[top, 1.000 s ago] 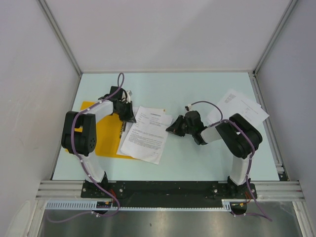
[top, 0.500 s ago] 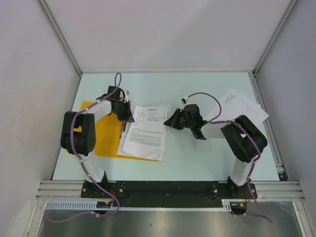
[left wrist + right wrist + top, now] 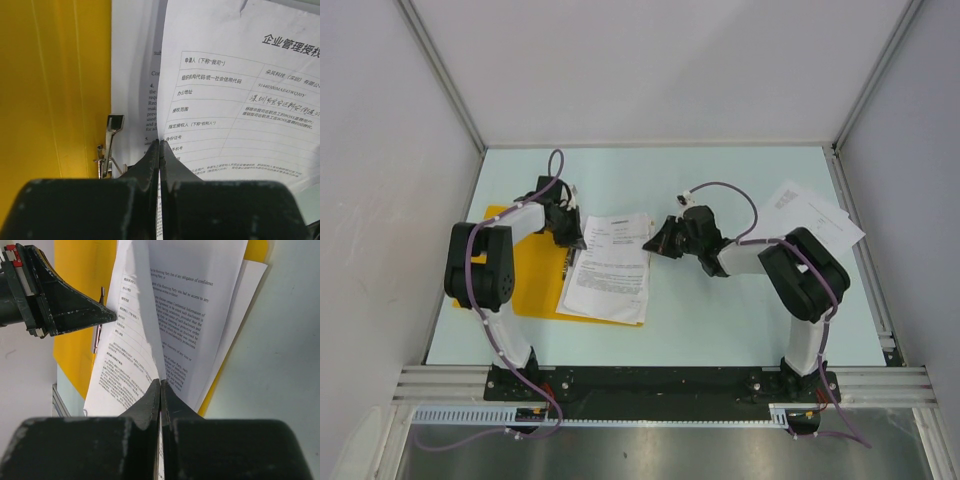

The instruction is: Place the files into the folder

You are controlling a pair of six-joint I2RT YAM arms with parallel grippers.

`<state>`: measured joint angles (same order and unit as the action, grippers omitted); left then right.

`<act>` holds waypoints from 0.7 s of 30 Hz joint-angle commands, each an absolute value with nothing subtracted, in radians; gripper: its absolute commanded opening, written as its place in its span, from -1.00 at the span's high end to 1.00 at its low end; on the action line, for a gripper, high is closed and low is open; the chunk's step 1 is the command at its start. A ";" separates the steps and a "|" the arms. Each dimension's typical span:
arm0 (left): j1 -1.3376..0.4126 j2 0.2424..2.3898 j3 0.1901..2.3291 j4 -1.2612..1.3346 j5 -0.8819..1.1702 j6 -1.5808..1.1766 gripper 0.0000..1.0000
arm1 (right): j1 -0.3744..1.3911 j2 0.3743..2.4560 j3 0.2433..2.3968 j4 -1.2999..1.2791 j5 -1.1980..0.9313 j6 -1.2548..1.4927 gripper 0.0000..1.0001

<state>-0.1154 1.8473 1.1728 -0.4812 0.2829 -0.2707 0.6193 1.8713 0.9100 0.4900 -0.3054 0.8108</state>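
The orange-yellow folder (image 3: 523,277) lies open and flat at the left of the table, a metal clip (image 3: 109,145) on its inner face. The files (image 3: 610,268), white printed sheets, rest stacked on its right half. The top sheet (image 3: 240,85) arches up between both grippers. My left gripper (image 3: 574,237) is shut on that sheet's left edge (image 3: 159,142). My right gripper (image 3: 656,240) is shut on its opposite edge (image 3: 160,381). The right wrist view shows the folder (image 3: 75,285), the lower sheets (image 3: 200,305) and the left gripper's fingertips (image 3: 107,316) across the lifted sheet.
More white printed sheets (image 3: 810,215) lie at the right of the table behind the right arm. Grey walls and aluminium frame rails (image 3: 860,250) border the pale green table (image 3: 720,320). The arm bases stand at the near edge.
The right gripper has shut on the top sheet's edge and moved left and away from the bases. The sheet has turned straighter and slid further over the folder. The left gripper stayed shut.
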 commanded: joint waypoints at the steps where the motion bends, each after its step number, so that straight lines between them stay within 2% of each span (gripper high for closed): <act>1: -0.106 1.855 1.222 -0.495 0.229 -0.288 1.00 | 0.626 1.907 0.969 0.525 -0.324 0.798 1.00; 6: -0.104 1.848 1.229 -0.502 0.213 -0.290 0.86 | 0.626 1.931 0.985 0.537 -0.337 0.793 1.00; 7: -0.104 1.851 1.232 -0.503 0.213 -0.290 0.72 | 0.624 1.936 0.988 0.535 -0.339 0.793 1.00; 10: -0.104 1.842 1.226 -0.502 0.225 -0.287 0.51 | 0.618 1.940 0.992 0.538 -0.350 0.787 1.00; 11: -0.104 1.836 1.221 -0.497 0.224 -0.288 0.34 | 0.612 1.940 0.994 0.537 -0.357 0.784 1.00; 13: -0.104 1.821 1.209 -0.495 0.224 -0.288 0.18 | 0.603 1.948 1.002 0.535 -0.371 0.779 1.00; 16: -0.104 1.796 1.195 -0.488 0.233 -0.288 0.05 | 0.589 1.956 1.012 0.529 -0.402 0.767 1.00; 21: -0.104 1.746 1.166 -0.454 0.276 -0.290 -0.03 | 0.577 1.980 1.032 0.523 -0.454 0.750 1.00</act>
<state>-0.1120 1.8309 1.1847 -0.4942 0.2417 -0.2882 0.5869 1.9541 0.9859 0.4927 -0.3985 0.7849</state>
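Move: The left hand's shut fingertips are on the loose top sheet's left edge; the sheet's middle lies about 6 cm to their right and 6 cm back. The metal clip is some 4 cm left and 4 cm back of them, and the folder's empty left half about 15 cm left and 7 cm back. The right hand pinches the sheet's raised right edge; the middle of the file stack beneath lies roughly 10 cm to its left, 6 cm back and 4 cm below. Keeping its pinch on the sheet's right edge, the right hand eases the sheet over the stack: just under 1 cm left and down, then about 1 cm forward, its wrist turning slightly counter-clockwise. The left hand, shut on the sheet's left edge at first, slides with it nearly 1 cm left, then opens to about half and finally rises some 0.5 cm. ##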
